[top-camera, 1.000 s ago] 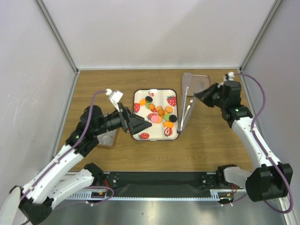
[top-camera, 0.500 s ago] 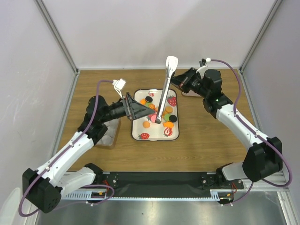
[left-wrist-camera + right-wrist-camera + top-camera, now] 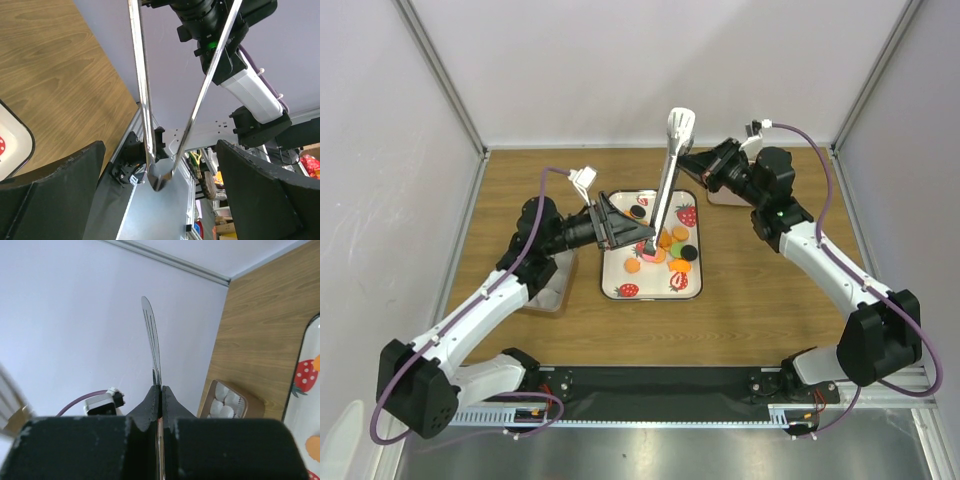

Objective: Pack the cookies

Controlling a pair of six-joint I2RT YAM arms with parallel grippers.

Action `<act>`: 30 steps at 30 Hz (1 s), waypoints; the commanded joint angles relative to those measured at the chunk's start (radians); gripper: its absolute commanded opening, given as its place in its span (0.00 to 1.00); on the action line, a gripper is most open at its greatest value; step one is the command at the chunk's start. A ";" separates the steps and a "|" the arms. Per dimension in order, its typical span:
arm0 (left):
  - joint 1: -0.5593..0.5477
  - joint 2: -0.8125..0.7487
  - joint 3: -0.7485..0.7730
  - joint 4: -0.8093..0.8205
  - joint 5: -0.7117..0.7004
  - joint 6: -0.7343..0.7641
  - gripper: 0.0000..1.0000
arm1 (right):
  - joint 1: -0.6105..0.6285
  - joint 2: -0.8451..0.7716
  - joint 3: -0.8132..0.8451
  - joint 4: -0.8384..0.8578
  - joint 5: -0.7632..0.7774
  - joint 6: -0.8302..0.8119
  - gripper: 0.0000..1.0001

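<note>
The cookies [image 3: 680, 232], small orange, pink, green and black discs, lie on a white strawberry-print tray [image 3: 620, 291] at the table's middle. My right gripper [image 3: 700, 166] is shut on metal tongs [image 3: 668, 180], which are almost level, slotted blade to the back and joined end to the front over the cookies. In the right wrist view the blade [image 3: 150, 335] reaches past the shut right gripper [image 3: 160, 390]. My left gripper [image 3: 632, 234] hangs open over the tray's left half. In the left wrist view the tongs' joined end [image 3: 159, 177] sits between the wide-open left gripper [image 3: 160, 197] fingers, touching neither.
A brown box of white paper cups [image 3: 552, 290] sits left of the tray, partly under my left arm, and shows in the right wrist view as the box [image 3: 232, 402]. Another container [image 3: 722, 198] lies at the back right beneath the right arm. The tray's corner [image 3: 292, 390] shows there too.
The right arm swung the tongs from right of the tray to almost level over the cookies. The left gripper moved back and right to the tongs' joined end, staying open.
</note>
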 commanded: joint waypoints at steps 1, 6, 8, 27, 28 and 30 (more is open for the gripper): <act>0.006 0.007 0.047 0.083 0.026 -0.023 1.00 | 0.022 -0.013 0.015 0.130 0.008 0.054 0.00; 0.006 0.016 0.032 0.140 0.032 -0.055 1.00 | 0.070 0.019 0.025 0.167 0.041 0.070 0.00; 0.006 0.018 0.024 0.157 0.033 -0.069 1.00 | 0.091 0.034 0.017 0.194 0.057 0.082 0.00; 0.008 -0.007 -0.024 0.224 0.001 -0.122 0.82 | 0.179 0.047 -0.152 0.474 0.233 0.162 0.00; 0.008 -0.008 -0.024 0.223 0.000 -0.120 0.80 | 0.179 0.044 -0.159 0.481 0.235 0.166 0.00; 0.008 -0.010 -0.027 0.224 -0.005 -0.120 0.77 | 0.181 0.038 -0.182 0.503 0.233 0.166 0.00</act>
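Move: The tongs that the right hand holds cross just off the open left hand: their bent end is about 4 cm right of it and 3 cm back, roughly level. From the right hand, the left gripper is some 9 cm left, 14 cm back and slightly lower. The tray of cookies lies about 10 cm ahead, 5 cm right and 30 cm below the left hand; the cookie box is about 21 cm left, 3 cm ahead, 28 cm below. Still pinching the tongs by one arm, the right hand carries them left about 5 cm into the open left gripper, rising slightly then sinking back, and rolls some 10 degrees, left side up. The left hand waits almost in place, lifts about 2 cm, then starts closing around both tong arms just ahead of the bend, only part-way. ##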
